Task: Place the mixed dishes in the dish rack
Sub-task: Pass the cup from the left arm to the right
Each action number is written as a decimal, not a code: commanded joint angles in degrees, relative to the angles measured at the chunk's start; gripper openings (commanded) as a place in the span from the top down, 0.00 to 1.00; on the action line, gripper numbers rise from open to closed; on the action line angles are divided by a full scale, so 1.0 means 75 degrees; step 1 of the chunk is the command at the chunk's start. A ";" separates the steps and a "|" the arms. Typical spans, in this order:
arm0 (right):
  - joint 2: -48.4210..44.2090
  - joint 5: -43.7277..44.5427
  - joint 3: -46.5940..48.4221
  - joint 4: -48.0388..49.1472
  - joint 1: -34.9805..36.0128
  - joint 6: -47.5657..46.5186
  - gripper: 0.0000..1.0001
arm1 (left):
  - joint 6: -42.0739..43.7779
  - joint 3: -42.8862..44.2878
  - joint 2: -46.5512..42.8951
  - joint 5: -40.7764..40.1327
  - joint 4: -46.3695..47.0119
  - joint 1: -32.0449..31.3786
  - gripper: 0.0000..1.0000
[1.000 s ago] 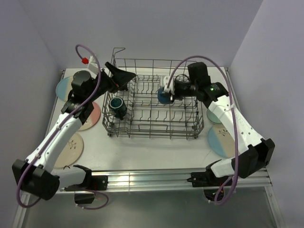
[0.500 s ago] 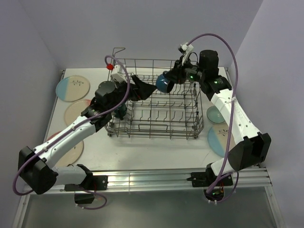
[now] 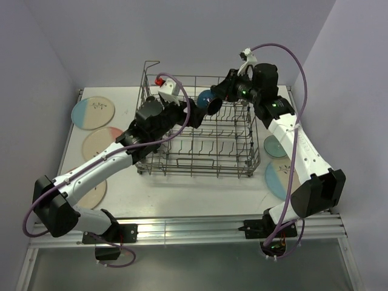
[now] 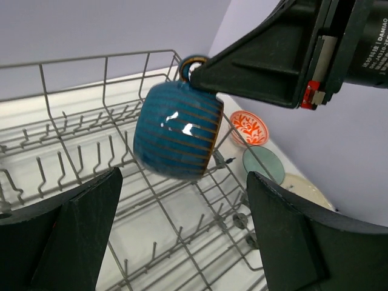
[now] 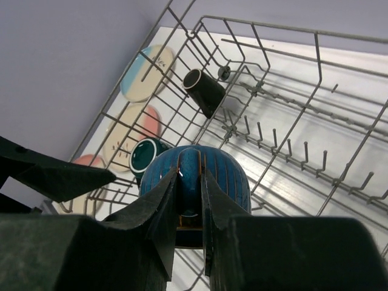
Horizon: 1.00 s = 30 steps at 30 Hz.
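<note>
My right gripper is shut on the handle of a teal-blue striped mug, which hangs above the grey wire dish rack near its back middle. In the right wrist view the handle sits between the fingers and the mug bulges beyond them. My left gripper is open, its fingers either side of the mug, not touching it. Inside the rack lie a black mug and a dark teal mug. Two-tone plates lie left of the rack.
Right of the rack sit an orange-red bowl, a pale green bowl and a blue and cream plate. A third plate lies at the front left. Purple walls close in behind and at the sides. Upright tines line the rack floor.
The right gripper has lifted the blue mug and carried it toward the back above the rack. The left arm has swung right over the rack, its open gripper now level with the mug.
</note>
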 commanded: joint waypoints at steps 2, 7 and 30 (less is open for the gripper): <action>-0.0098 0.0305 0.0334 0.0349 0.0165 0.0683 1.00 | 0.1303 0.0600 0.0276 0.0253 0.0063 -0.0056 0.10; -0.0121 0.0153 0.0369 0.0326 0.0189 0.0917 1.00 | 0.1947 0.1114 0.0732 0.0604 -0.0510 -0.0068 0.10; -0.0731 -0.0620 -0.0521 0.0806 0.0329 0.1223 1.00 | 0.3295 0.2007 0.1589 -0.0180 -0.1648 0.0026 0.63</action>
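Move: Just ahead of the open left fingers hangs the blue cup, about 6 cm forward, 5 cm to the right and 3 cm lower. The middle of the dish rack lies some 25 cm below that hand and roughly 10 cm forward; the teal cup in it is about 9 cm forward and 17 cm left. From the right hand, which already grips its handle, the blue cup's body is some 3 cm forward, 5 cm left and 2 cm down. Reaching forward and to the right, then mostly down and forward, the left hand goes about 5 cm lower and 4 cm farther out, its left side rolling up some 25 degrees so the fingers tip down around the blue cup; near the end they partly close on both sides of its body. The right hand keeps its pinch on the handle and eases a couple of centimetres back, left and down towards them. ##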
